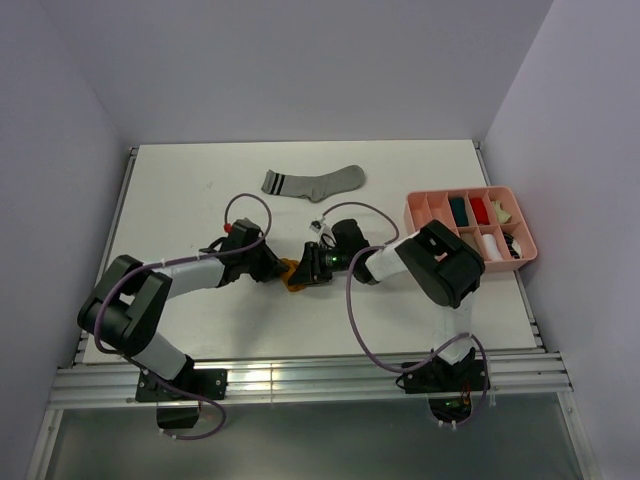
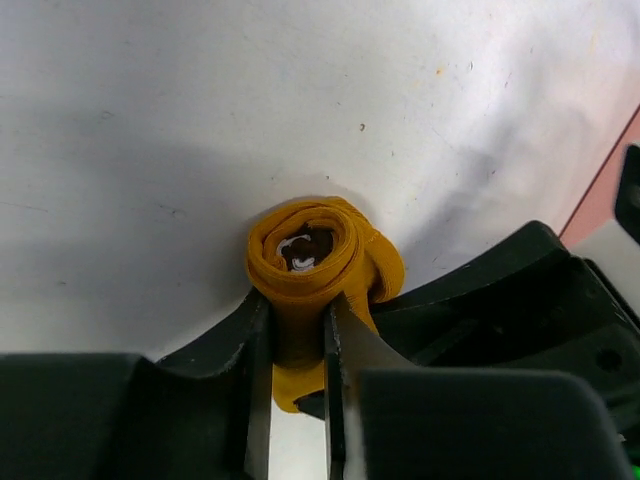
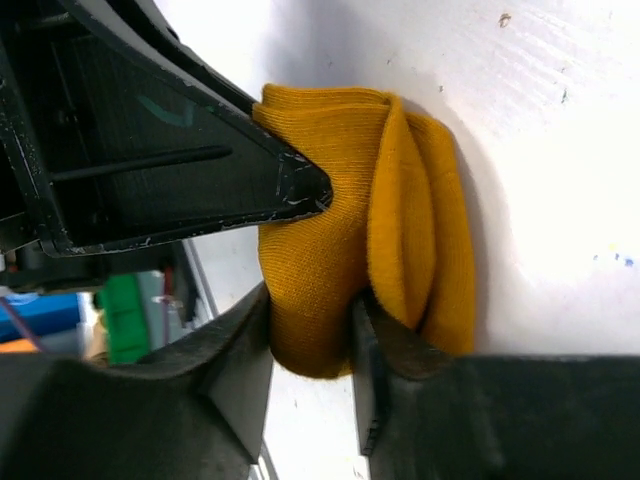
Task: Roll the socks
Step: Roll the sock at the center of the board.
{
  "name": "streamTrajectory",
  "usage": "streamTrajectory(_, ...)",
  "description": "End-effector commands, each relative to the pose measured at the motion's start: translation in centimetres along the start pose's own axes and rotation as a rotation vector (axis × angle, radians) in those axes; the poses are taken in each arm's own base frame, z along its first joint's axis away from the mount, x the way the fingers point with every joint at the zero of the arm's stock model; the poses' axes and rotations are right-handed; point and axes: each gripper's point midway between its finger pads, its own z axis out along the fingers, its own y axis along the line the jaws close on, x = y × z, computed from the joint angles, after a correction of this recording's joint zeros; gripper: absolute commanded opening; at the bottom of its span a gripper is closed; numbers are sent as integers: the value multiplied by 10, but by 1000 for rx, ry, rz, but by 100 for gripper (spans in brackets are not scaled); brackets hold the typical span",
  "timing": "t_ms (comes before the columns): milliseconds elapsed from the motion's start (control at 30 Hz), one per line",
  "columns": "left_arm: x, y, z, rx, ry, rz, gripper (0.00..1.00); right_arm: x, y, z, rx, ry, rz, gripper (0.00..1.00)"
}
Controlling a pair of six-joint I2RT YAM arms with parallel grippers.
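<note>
A mustard-orange sock (image 1: 292, 273) lies rolled into a tight coil (image 2: 315, 255) on the white table, its brown-white cuff showing at the centre of the coil. My left gripper (image 2: 297, 335) is shut on the near side of the roll, with fabric pinched between both fingers. My right gripper (image 3: 312, 335) comes in from the opposite side and is opening around a fold of the same sock (image 3: 340, 260). The two grippers (image 1: 280, 268) (image 1: 308, 266) meet tip to tip mid-table. A grey sock (image 1: 313, 182) with dark cuff stripes lies flat farther back.
A pink compartment tray (image 1: 520, 225) stands at the right edge of the table and holds several small rolled bundles. The left gripper's finger (image 3: 200, 170) fills the upper left of the right wrist view. Both arms' cables loop over the table.
</note>
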Motion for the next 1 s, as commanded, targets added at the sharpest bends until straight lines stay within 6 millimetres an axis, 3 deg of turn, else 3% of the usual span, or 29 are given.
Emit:
streamTrajectory(0, 24, 50, 1, -212, 71, 87, 18, 8, -38, -14, 230, -14, -72, 43)
streamTrajectory(233, 17, 48, -4, -355, 45, 221, 16, -19, -18, -42, 326, -129, -248, 59)
streamTrajectory(267, 15, 38, -4, -346, 40, 253, 16, -26, -9, -47, 327, -153, -292, 60)
streamTrajectory(433, 13, 31, -6, -416, 46, 313, 17, -45, 4, -67, 462, -279, -426, 62)
streamTrajectory(467, 11, 24, -5, -405, 46, 322, 17, -43, 16, -66, 464, -292, -480, 62)
streamTrajectory(567, 12, 20, -4, -418, 70, 327, 17, -48, 25, -71, 547, -366, -553, 62)
streamTrajectory(700, 14, 19, -2, -445, 103, 336, 17, -31, 36, -56, 577, -389, -638, 62)
streamTrajectory(967, 13, 8, 0, -454, 133, 343, 18, -7, 37, -28, 651, -371, -778, 62)
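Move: Both hands already pinch the mustard sock roll: its middle lies about 1 cm back, 2 cm right and 1 cm below the left hand, and some 2 cm ahead, 2 cm left and 1 cm below the right. The grey sock lies flat, roughly 22 cm ahead and 8 cm right of the left hand. The pink box stands about 12 cm ahead and 41 cm to the right of the right hand. The right fingers open and come free of the sock roll, backing off some 4 cm to the right and a little forward, then rising to about 7 cm before sinking partway again, back and to the left. Meanwhile the right wrist swings about 50 degrees, from pointing left to forward-left and down. The left fingers keep their pinch, easing the roll 2 cm right and tipping steeper by some 25 degrees. ##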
